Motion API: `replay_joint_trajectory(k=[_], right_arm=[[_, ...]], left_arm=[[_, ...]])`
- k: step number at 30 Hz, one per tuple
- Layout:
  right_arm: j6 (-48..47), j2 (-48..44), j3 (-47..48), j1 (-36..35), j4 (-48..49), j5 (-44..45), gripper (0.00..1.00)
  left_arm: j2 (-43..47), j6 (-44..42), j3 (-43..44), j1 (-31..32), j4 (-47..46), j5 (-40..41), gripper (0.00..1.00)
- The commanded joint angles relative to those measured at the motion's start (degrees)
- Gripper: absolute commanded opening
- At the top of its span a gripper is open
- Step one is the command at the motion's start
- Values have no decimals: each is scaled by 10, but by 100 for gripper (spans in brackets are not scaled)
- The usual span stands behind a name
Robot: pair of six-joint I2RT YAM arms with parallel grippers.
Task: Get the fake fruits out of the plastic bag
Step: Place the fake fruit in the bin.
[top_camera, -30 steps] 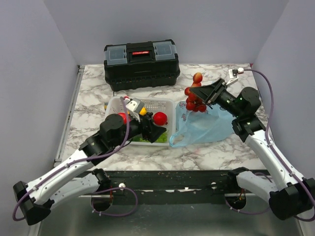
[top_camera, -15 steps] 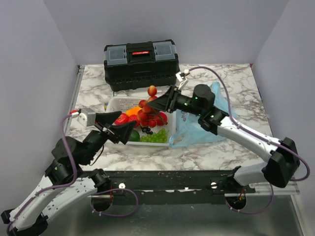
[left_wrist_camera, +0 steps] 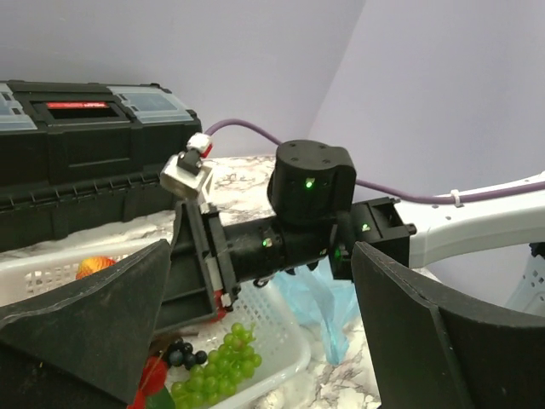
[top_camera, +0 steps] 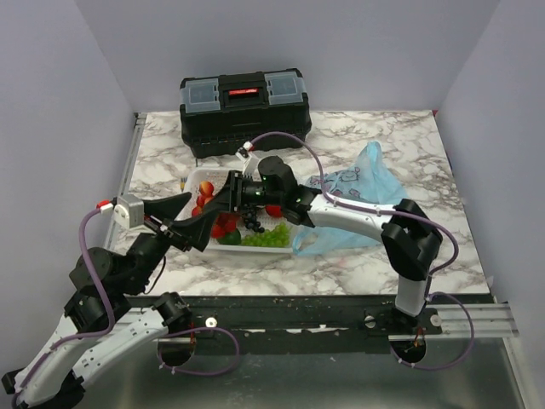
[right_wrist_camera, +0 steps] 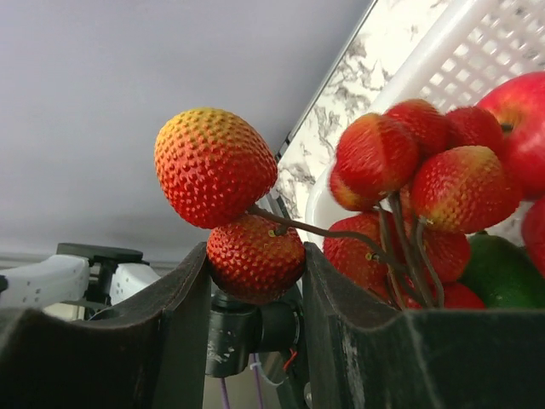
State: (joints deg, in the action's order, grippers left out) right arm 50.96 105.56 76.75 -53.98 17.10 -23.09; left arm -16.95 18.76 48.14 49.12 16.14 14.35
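My right gripper (top_camera: 210,204) hangs low over the white mesh basket (top_camera: 264,249), shut on one red berry (right_wrist_camera: 255,260) of a stemmed cluster of red berries (right_wrist_camera: 426,183). In the basket lie a red apple (right_wrist_camera: 521,100), a dark green piece (right_wrist_camera: 502,274) and a dark blue grape bunch (left_wrist_camera: 180,354). The light-blue plastic bag (top_camera: 362,192) lies crumpled on the table right of the basket, with its mouth (left_wrist_camera: 328,302) toward it. My left gripper (top_camera: 189,218) is open and empty, just left of the basket and pointing at the right gripper.
A pale green grape cluster (top_camera: 271,234) lies at the basket's front. A black toolbox (top_camera: 245,109) stands behind the basket at the far edge. The right arm (top_camera: 349,215) stretches across the bag's left end. Grey walls enclose the marble table (top_camera: 409,145).
The right arm carried the berry cluster from above the bag leftward and down over the basket. The left arm rose and moved left from above the basket, its jaws widening slightly.
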Motion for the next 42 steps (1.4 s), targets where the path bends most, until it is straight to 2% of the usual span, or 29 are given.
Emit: replay_joint_trajectory(k=[1,12,21,28,33,42], right_arm=[[0,40,42,-30,27,-21,3],[-6,118,63,-39,-41,-15,16],[-16,115,59,-39,-67,1,47],[-50,72,54,-39,-109,34,71],[-89,23,57,-39,-161,78,75],[-146,-131,-22,-39,-240,226,80]], left_arm=[[17,-7,1,-3,25,29,87],[15,-1,-10,-3,23,28,88],[7,7,-14,-2,24,19,88],[-1,9,-15,-2,21,17,88],[-8,10,-13,-3,14,14,88],[-21,4,-12,-3,8,20,88]])
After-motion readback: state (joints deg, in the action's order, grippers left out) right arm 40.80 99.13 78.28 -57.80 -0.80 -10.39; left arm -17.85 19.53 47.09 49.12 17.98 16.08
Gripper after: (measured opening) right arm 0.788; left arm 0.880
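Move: The right hand holds the red berry bunch over the left part of the bin, whose middle lies about 20 cm below, some 5 cm to its right and 2 cm farther out. The green fruit sits around 5 cm back and 2 cm right, the black grapes 8 cm right and 1 cm back, the green grapes 14 cm right and 6 cm back, all some 18 cm lower. From the left hand the bin's middle is 11 cm ahead, 6 cm right and 37 cm down. The right hand lowers the held berry bunch about 8 cm into the bin's near left part, easing a few centimetres left and slightly back, with its left-pointing fingers tipping downward. Low down it pauses its descent and opens wide to let go of the berries, then rises about 8 cm and draws off some 6 cm to the right, fingers empty and open. ##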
